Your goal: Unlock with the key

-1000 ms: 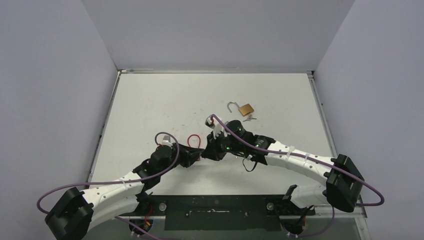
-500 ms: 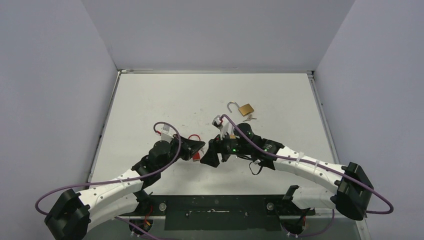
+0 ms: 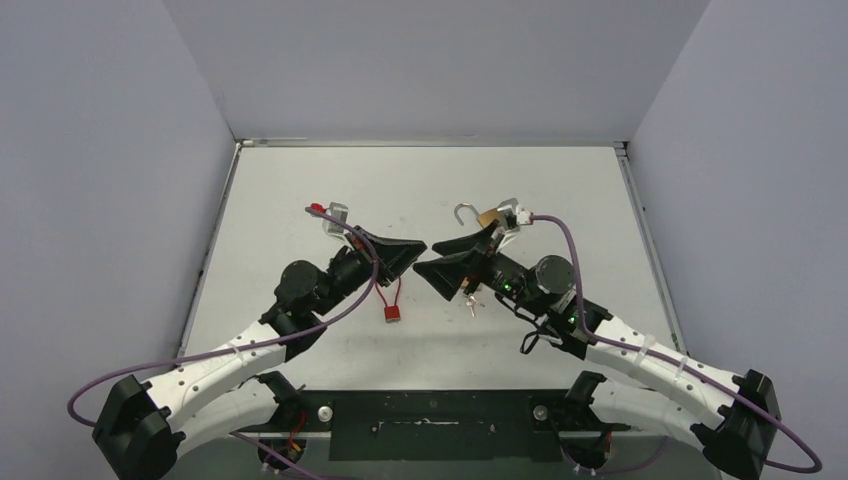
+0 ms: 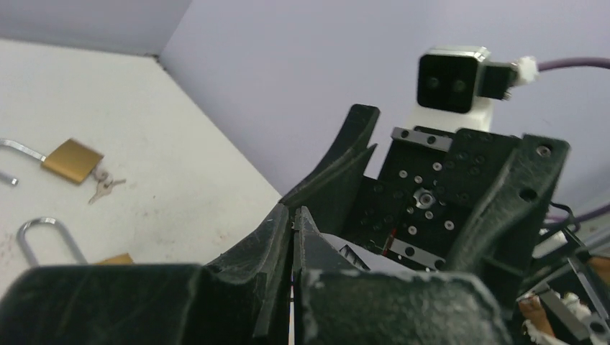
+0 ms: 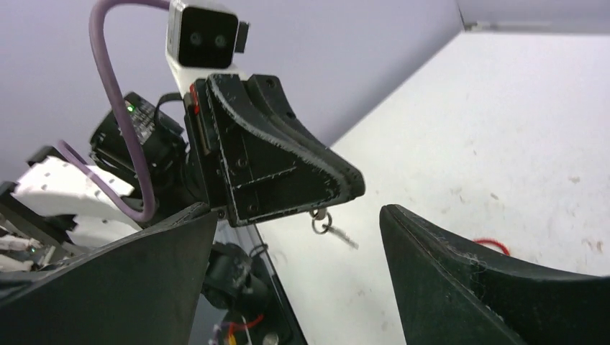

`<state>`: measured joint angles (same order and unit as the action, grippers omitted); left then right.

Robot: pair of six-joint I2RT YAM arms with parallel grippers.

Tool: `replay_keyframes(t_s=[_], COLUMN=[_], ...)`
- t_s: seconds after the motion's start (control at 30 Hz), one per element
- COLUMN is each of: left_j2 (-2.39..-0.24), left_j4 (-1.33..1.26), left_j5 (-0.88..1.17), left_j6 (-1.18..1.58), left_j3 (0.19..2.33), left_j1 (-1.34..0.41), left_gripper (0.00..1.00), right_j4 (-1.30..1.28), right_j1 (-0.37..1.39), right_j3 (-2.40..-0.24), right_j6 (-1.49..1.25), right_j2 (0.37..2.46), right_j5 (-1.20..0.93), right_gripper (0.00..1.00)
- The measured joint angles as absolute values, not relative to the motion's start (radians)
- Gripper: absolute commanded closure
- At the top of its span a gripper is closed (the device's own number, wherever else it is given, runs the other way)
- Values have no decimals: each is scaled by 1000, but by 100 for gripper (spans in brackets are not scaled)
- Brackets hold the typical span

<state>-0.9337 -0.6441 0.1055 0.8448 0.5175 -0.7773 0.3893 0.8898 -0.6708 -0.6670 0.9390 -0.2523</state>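
My left gripper (image 3: 416, 248) is shut on a small key; its ring (image 5: 319, 221) and a second key (image 5: 343, 236) dangle beneath the fingertips in the right wrist view. The right gripper (image 3: 430, 260) faces it tip to tip, open, with nothing between its fingers (image 5: 431, 244). A red padlock (image 3: 392, 313) with a red shackle lies on the table below both grippers. Farther back lies a brass padlock (image 3: 491, 218) with its shackle swung open and keys (image 4: 104, 185) beside it. Another brass padlock with a silver shackle (image 4: 43, 237) lies partly hidden behind my left fingers (image 4: 277, 230).
The white table (image 3: 300, 190) is boxed in by grey walls at the back and on both sides. Purple cables (image 3: 560, 240) loop off both wrists. A black base rail (image 3: 430, 410) runs along the near edge.
Both grippers have risen and moved back from low over the red padlock. The right gripper has gone from shut to wide open. The red padlock now lies clear of the grippers on the table.
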Motion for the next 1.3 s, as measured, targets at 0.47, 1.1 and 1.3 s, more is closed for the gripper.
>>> replay_keyframes(t_s=[0.47,1.1,1.3], left_j2=[-896,-894,-901], left_j4=[-826,-895,-900], left_j5=[244,244,244], left_j6=[800,899,918], left_j3=[577,577,577], left_j1=[-778,-778,-778], left_gripper=[100,100,100], right_j4=[570,523,521], right_j1=[889,890,889], right_j3=[-673,-769,-785], right_j6=[-670,-697,-698], right_j2=[894,994,1037], right_j5=[-313,-417,-460], right_gripper=[44,55,64])
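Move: The key and its ring are already held in the left fingertips, hanging some 2 cm below them. From the open right hand the key is about 4 cm ahead and 2 cm left, 2 cm lower; the right fingers are thus 4 cm back and 2 cm right of the left hand, about level. Some 30 cm below the right hand, the red lock lies 7 cm ahead and 9 cm left, and a gold padlock 16 cm ahead and 11 cm right. Still pinching the key, the left hand lifts it almost 10 cm and draws back about 4 cm, its fingers tipping up some 15 degrees, then holds still. The right hand rises about 5 cm overall, easing back and then left to bring its fingers around the dangling ring, while they narrow from wide to roughly half open; no grip on the ring or key can be seen. ##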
